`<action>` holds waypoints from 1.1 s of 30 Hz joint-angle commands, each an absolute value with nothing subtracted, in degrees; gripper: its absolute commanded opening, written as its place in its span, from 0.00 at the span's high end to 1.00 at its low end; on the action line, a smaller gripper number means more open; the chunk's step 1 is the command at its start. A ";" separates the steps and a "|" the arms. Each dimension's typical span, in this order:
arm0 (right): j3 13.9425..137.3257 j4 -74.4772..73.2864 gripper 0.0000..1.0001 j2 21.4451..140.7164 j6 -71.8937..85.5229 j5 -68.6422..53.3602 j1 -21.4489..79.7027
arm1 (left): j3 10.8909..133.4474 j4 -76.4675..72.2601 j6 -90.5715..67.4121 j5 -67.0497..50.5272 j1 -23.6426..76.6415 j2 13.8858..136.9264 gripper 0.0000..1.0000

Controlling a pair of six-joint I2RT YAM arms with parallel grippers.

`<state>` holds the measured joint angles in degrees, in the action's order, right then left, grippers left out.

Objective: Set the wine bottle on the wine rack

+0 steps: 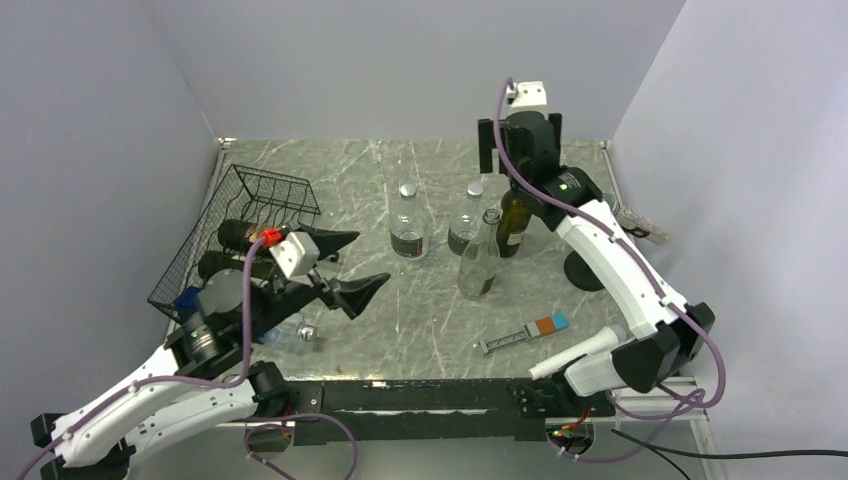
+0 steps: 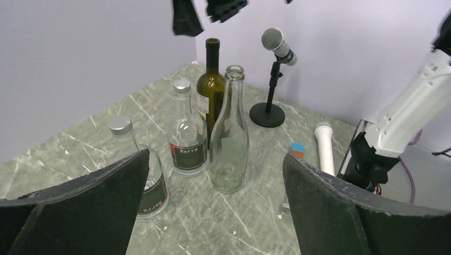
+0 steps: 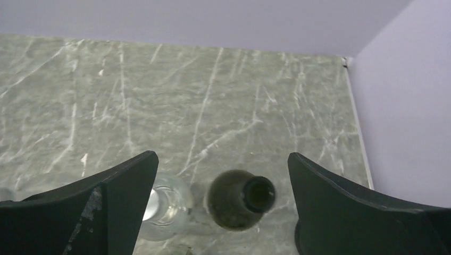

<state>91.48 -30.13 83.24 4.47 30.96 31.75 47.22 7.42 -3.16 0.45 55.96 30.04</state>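
The dark green wine bottle (image 1: 514, 222) stands upright at the back right of the table, its open mouth (image 3: 259, 194) seen from above in the right wrist view. My right gripper (image 1: 515, 168) hangs open above it, apart from it, with the bottle's neck below the wide fingers (image 3: 117, 196). The black wire wine rack (image 1: 262, 192) stands at the far left with dark bottle-like shapes lying on it. My left gripper (image 1: 345, 265) is open and empty beside the rack, facing the wine bottle (image 2: 211, 90).
A clear glass bottle (image 1: 480, 260) stands just in front of the wine bottle, with two capped clear bottles (image 1: 409, 225) (image 1: 466, 220) to its left. A microphone on a stand (image 1: 640, 222), a white tube (image 1: 585, 352), a small orange-blue tool (image 1: 535, 332) and a plastic bottle (image 1: 290, 332) are nearby.
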 commanded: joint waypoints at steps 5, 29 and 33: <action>81.77 -29.90 0.03 77.02 10.44 31.24 26.40 | 48.24 0.77 -14.44 15.21 56.16 40.00 0.01; 77.52 -19.15 1.00 75.12 10.11 31.36 22.85 | 48.23 7.97 -29.71 41.31 56.16 39.00 0.03; 80.05 -13.53 1.00 73.18 5.08 28.00 22.85 | 46.27 7.72 -29.26 38.42 56.12 37.42 0.03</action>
<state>73.34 -26.15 77.76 11.49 28.49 23.07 45.98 7.64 -28.25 39.35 55.96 38.98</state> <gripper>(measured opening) 0.362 0.971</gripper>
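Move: The wine bottle stands upright some 5 cm right of the right gripper and 1 cm back, its middle about 20 cm below, its neck much less. A capped bottle stands 10 cm to the left of the wine bottle; the open clear bottle stands 8 cm left of it and 12 cm nearer. From the left gripper, the wine bottle is roughly 22 cm ahead, 31 cm right and 23 cm down; the left capped bottle is 22 cm ahead and 8 cm right. Bring the open right gripper about 6 cm right and then down some 9.5 cm onto the wine bottle's neck, fingers tipping a little lower; close, pinch the neck and start to ease up. Meanwhile carry the open left gripper forward some 8.5 cm towards the left capped bottle, sinking, first slightly right then back left, turning counter-clockwise and tipping down. ##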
